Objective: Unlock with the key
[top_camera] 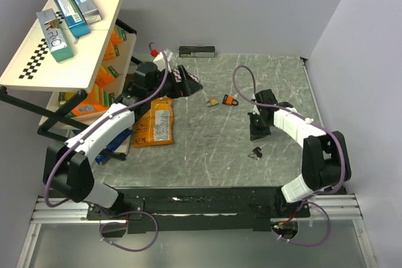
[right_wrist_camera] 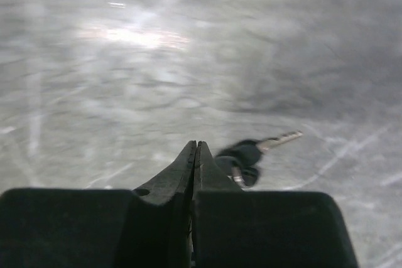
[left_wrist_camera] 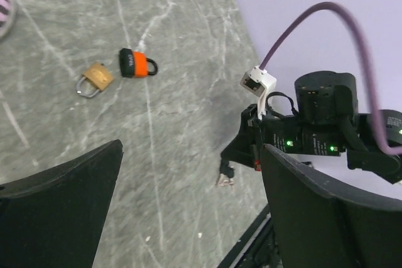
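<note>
The key [top_camera: 255, 152] is a small black-headed cluster lying flat on the grey table. In the right wrist view the key [right_wrist_camera: 251, 155] rests just right of my right gripper [right_wrist_camera: 196, 145], whose jaws are pressed together with nothing between them. From above, the right gripper [top_camera: 259, 131] points down a little behind the key. A brass padlock [top_camera: 213, 102] and an orange padlock [top_camera: 230, 100] lie side by side mid-table. My left gripper [top_camera: 183, 85] hovers open, left of them; its view shows the brass padlock [left_wrist_camera: 95, 78], the orange padlock [left_wrist_camera: 138, 64] and the key [left_wrist_camera: 225, 176].
An orange snack bag [top_camera: 156, 123] lies at the left of the table beside the left arm. A shelf rack [top_camera: 63, 61] with boxes stands at the far left. A dark box [top_camera: 197, 51] sits at the back edge. The right arm [left_wrist_camera: 320, 123] fills the left wrist view's right side.
</note>
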Controlling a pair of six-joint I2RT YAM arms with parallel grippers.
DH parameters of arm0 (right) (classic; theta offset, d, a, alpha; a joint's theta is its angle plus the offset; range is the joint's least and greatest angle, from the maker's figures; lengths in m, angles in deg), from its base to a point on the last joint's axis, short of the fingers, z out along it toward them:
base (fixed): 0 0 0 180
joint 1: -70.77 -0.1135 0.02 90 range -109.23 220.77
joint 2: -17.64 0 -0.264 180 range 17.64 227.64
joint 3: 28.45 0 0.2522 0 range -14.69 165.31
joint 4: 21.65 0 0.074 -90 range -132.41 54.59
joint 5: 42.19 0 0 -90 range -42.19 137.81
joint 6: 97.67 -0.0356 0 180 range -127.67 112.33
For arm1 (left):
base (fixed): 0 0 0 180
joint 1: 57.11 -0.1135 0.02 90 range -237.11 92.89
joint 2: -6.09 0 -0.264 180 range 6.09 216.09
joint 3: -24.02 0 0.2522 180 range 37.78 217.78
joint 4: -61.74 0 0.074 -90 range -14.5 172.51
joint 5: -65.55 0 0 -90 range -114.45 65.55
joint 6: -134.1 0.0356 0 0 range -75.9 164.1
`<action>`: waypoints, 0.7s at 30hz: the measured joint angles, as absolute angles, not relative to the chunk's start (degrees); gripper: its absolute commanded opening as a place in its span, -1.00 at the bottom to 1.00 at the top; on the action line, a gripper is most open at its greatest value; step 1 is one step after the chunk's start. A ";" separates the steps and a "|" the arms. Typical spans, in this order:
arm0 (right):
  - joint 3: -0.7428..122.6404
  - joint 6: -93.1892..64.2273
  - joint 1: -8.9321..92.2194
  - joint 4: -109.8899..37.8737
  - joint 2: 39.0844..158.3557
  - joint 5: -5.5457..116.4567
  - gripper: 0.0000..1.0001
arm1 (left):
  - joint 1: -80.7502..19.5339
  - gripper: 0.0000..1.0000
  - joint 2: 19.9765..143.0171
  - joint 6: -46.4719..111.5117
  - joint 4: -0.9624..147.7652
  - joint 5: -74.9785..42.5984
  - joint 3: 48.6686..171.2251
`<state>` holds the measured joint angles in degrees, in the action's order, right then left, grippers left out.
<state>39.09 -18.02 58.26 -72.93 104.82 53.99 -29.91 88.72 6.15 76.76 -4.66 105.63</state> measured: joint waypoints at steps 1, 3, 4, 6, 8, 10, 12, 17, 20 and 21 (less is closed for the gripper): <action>39.31 -17.56 58.19 -72.49 104.16 55.41 -1.00 | -29.91 0.93 89.38 5.36 75.95 -4.16 105.63; 39.79 -16.81 58.00 -71.62 102.80 57.95 -1.00 | -29.91 0.93 90.62 3.81 74.84 -3.26 105.63; 39.97 -16.53 57.86 -71.05 102.06 59.34 -1.00 | -29.91 0.93 91.19 3.06 74.40 -2.87 105.63; 40.12 -16.05 57.78 -69.96 100.82 61.97 -1.00 | -29.91 0.93 92.04 1.88 73.81 -2.19 105.63; 40.14 -15.59 57.75 -68.73 99.50 65.05 -1.00 | -29.91 0.93 92.59 0.81 73.16 -1.29 105.61; 40.16 -15.37 57.65 -67.79 98.26 67.98 -1.00 | -29.91 0.93 92.63 -0.17 72.06 -0.11 105.39; 40.30 -15.33 57.62 -67.01 97.21 71.41 -1.00 | -29.91 0.93 92.63 -1.29 69.92 1.26 104.67; 43.64 -15.92 57.62 -66.59 96.84 80.85 -1.00 | -30.43 0.96 92.63 -6.16 64.65 5.33 101.65; 46.09 -16.57 57.62 -66.18 96.60 85.62 -1.00 | -30.52 0.98 92.63 -8.67 62.31 7.03 100.71; 46.94 -16.84 57.62 -66.20 96.49 87.26 -1.00 | -30.63 0.98 92.63 -9.77 61.29 7.80 100.37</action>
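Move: The keys lie on the table just beside the shut right fingers, about 3 cm back, 2 cm to the right and some 4 cm below. From the right hand, the orange-and-black padlock is about 26 cm ahead and 10 cm left; the brass padlock is about 25 cm ahead and 18 cm left, both at table height. From the left hand, the keys are roughly 13 cm back, 28 cm right and 26 cm below. The keys are left behind on the table as the right hand, fingers still shut and empty, climbs about 13 cm away from them and travels some 10 cm left, the wrist swinging the fingertips out to the left. The left hand, still wide open, drifts a few centimetres right in the air, rolling its left side down. ##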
